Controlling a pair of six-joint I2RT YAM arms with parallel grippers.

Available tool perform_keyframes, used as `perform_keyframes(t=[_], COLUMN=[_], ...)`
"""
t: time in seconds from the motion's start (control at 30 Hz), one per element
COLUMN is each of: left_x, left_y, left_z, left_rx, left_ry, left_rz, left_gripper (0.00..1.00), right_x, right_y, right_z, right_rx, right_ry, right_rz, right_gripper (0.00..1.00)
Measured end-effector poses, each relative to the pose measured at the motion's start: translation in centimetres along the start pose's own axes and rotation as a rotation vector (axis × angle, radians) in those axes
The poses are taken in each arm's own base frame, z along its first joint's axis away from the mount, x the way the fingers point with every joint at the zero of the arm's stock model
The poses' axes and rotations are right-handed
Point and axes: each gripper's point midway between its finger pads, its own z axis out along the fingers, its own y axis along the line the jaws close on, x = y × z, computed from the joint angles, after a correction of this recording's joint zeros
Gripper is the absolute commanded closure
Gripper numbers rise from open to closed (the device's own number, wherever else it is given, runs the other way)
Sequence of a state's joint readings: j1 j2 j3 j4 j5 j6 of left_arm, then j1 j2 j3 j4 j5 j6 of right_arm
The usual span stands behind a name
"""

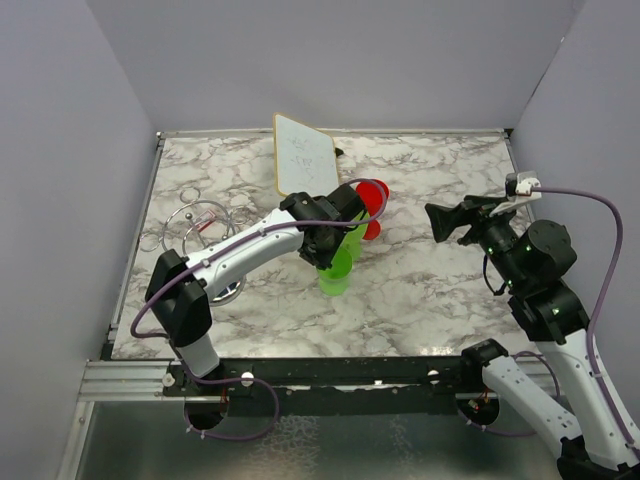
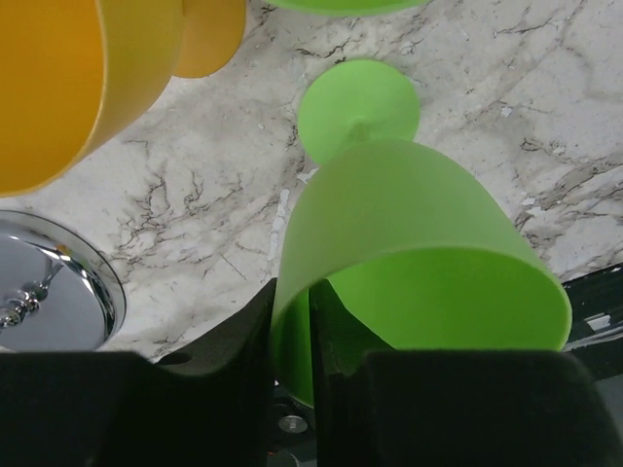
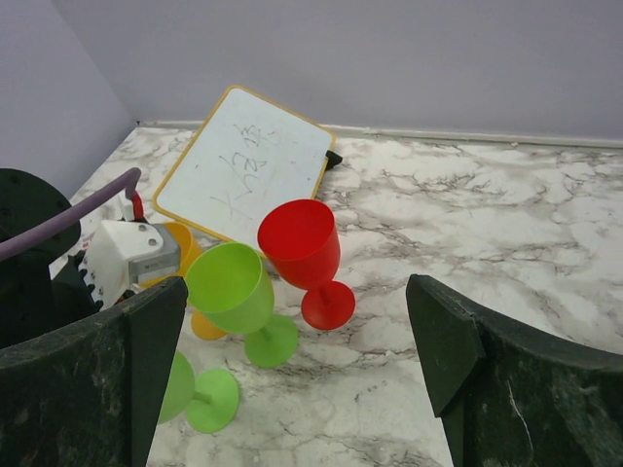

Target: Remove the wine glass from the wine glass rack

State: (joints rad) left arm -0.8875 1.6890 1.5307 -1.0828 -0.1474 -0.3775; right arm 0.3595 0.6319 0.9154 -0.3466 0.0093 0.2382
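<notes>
My left gripper [image 1: 335, 255] [image 2: 292, 292] is shut on the rim of a green wine glass [image 2: 409, 224] [image 1: 335, 278], with one finger inside the bowl and one outside. The glass's foot [image 2: 358, 102] appears to rest on the marble. The chrome wine glass rack [image 1: 200, 220] stands at the left, apart from the glass; its domed base [image 2: 54, 292] shows in the left wrist view. My right gripper [image 1: 440, 220] [image 3: 292, 292] hangs open and empty at the right, facing the glasses.
A second green glass [image 3: 232, 287], a red glass [image 3: 300, 243] [image 1: 372, 200] and an orange glass [image 2: 58, 88] stand close around the held one. A white tilted board [image 1: 303, 155] is behind them. Grey walls enclose the marble table [image 1: 430, 300].
</notes>
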Motion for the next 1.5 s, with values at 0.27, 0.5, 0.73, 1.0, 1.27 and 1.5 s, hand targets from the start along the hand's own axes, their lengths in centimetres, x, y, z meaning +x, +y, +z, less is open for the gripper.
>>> perform_keyframes(t=[0.27,0.5,0.73,1.0,1.27,1.5], left_x=[-0.7,-2.7,-4.3,-7.6,-10.1,-6.1], left_y=[-0.1,-0.3,-0.1,1.3,5.6,9.4], left_z=[-0.4,-2.2,-5.3,-13.5,-28.5,-38.4], left_rx=[0.003,0.021,0.041,0.063,0.095,0.164], left_ry=[-0.022,-0.098,-0.2,-0.461,-1.093,-1.559], left_rz=[0.005,-0.003,-0.008,-0.033,-0.151,-0.255], left_gripper=[0.63,0.44,0.32,0.15,0.08,0.08], right_x=[0.1,0.1,0.2,-2.0,-5.7,-9.9], right_y=[-0.2,-0.7,-1.0,-1.2,-1.2,-1.0], right_z=[0.1,0.1,0.0,-0.8,-2.0,-4.0], right_rx=[0.011,0.041,0.058,0.084,0.101,0.117], right_ry=[0.004,0.001,0.01,-0.023,-0.099,-0.184], right_rz=[0.0,-0.001,-0.007,-0.02,-0.044,-0.066], right_gripper=[0.01,0.0,0.0,0.0,0.0,0.0])
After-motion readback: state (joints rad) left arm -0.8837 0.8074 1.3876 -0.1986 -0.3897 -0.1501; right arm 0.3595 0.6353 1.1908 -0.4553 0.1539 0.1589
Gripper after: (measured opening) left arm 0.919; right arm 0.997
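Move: The left fingers straddle the left side of the light-green glass's rim, just starting to part; the glass's middle is about 3 cm to the right of this hand, 1 cm back and 6 cm below. The orange glass stands some 11 cm ahead and 2 cm left, the second green glass 10 cm ahead and 7 cm right, the rack's base about 23 cm left and 2 cm ahead. From the right hand the light-green glass lies about 21 cm left, 2 cm back, 26 cm lower. The left fingers let go of the light-green glass's rim, spreading wide as the hand rises, slowly at first, then fast, to about 39 cm higher. Late in the climb it swings some 11 cm left towards the rack side, while the wrist tips up about 90 degrees from pointing down to pointing forward. The right hand, still open and empty, later lifts roughly 10 cm and drifts a little right. ##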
